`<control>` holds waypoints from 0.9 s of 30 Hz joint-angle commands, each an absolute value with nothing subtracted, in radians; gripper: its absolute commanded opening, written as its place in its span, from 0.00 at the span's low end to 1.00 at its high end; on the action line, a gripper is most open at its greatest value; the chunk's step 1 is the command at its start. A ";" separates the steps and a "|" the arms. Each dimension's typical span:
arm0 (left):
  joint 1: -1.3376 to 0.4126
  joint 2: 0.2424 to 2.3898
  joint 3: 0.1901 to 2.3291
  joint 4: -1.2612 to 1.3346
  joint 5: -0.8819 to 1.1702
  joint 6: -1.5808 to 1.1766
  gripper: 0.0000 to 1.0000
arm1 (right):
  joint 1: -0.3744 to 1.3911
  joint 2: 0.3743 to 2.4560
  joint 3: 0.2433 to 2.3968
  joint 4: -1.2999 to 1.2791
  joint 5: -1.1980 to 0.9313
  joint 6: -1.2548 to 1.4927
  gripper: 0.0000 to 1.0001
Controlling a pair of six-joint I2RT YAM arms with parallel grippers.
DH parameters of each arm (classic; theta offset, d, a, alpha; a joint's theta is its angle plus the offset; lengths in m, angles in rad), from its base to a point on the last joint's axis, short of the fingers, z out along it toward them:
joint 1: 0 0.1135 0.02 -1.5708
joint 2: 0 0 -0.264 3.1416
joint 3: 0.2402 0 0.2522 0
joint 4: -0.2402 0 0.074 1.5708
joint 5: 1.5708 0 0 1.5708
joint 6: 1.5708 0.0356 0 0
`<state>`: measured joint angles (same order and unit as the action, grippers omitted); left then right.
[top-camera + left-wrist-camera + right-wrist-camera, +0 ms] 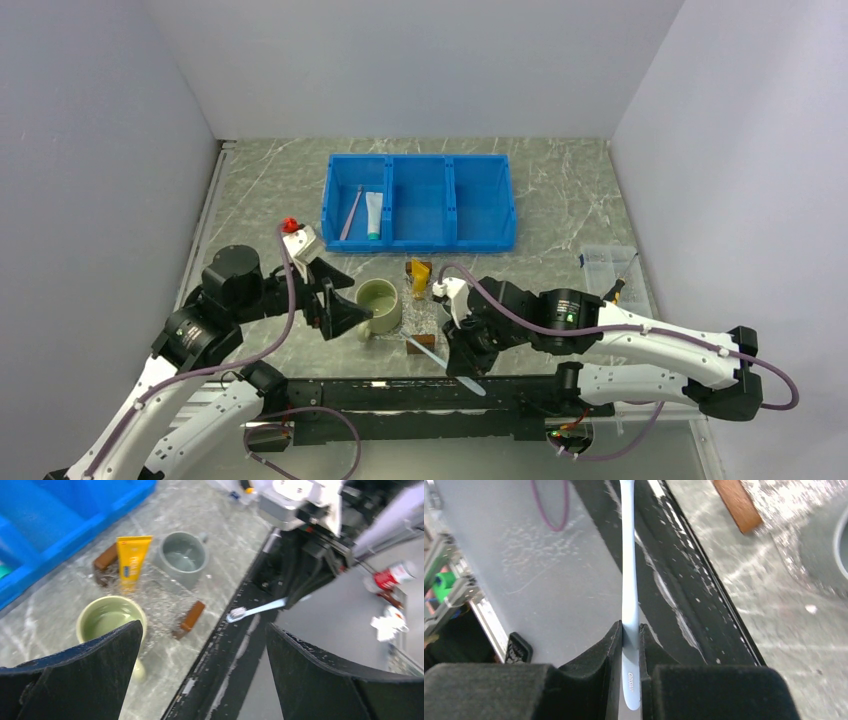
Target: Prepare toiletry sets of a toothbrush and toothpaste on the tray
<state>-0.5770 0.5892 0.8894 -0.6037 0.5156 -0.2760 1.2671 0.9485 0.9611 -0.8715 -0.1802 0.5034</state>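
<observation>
My right gripper (pixel 630 627) is shut on the handle end of the pale blue toothbrush (pixel 629 570). The brush (pixel 472 383) reaches out over the black rail at the table's near edge, its bristle head (pixel 237 613) in the air. A yellow-orange toothpaste (pixel 131 560) lies on the far end of the clear glittery tray (pixel 160 605). A pinkish toothbrush (pixel 352 212) and a white toothpaste with a teal cap (pixel 373 215) lie in the blue bin's left compartment. My left gripper (pixel 204 627) is open and holds nothing, next to the green mug.
A green mug (pixel 380 305) and a grey mug (pixel 182 557) stand by the tray. Two brown blocks (pixel 192 616) (pixel 105 562) lie at the tray's edges. The blue bin (pixel 480 205) sits at the back. A small clear box (pixel 607 265) is at the right.
</observation>
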 commanded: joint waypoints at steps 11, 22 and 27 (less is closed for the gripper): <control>-0.573 0.569 0.936 -0.565 0.988 -0.277 0.97 | 1.273 0.990 1.074 -0.494 -0.433 0.348 0.00; -0.573 0.561 0.953 -0.588 1.089 -0.262 0.84 | 1.272 1.066 1.126 -0.434 -0.448 0.314 0.00; -0.573 0.557 0.962 -0.608 1.110 -0.246 0.76 | 1.274 1.068 1.126 -0.431 -0.450 0.311 0.00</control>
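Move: The blue toothbrush, held by the right gripper near its handle end, has its middle about 8 cm back, 14 cm right and 9 cm below the open left gripper, and some 2 cm ahead and 4 cm left of the right one. The left gripper is roughly 10 cm ahead, 18 cm left and 10 cm above the right. From the left gripper, the green mug lies about 3 cm ahead, 3 cm right and 22 cm down, the brown block 3 cm back, 9 cm right and 26 cm down. Bring both grippers together for a handover: keep the right one's pinch on the toothbrush handle and carry it about 9 cm left and 8 cm up, tilting its left side up some 25 degrees and turning counter-clockwise. Meanwhile draw the left gripper back about 9 cm and slightly up, turning clockwise some 30 degrees to face the bristle head, and begin to close its wide-open fingers once most of the way there. ##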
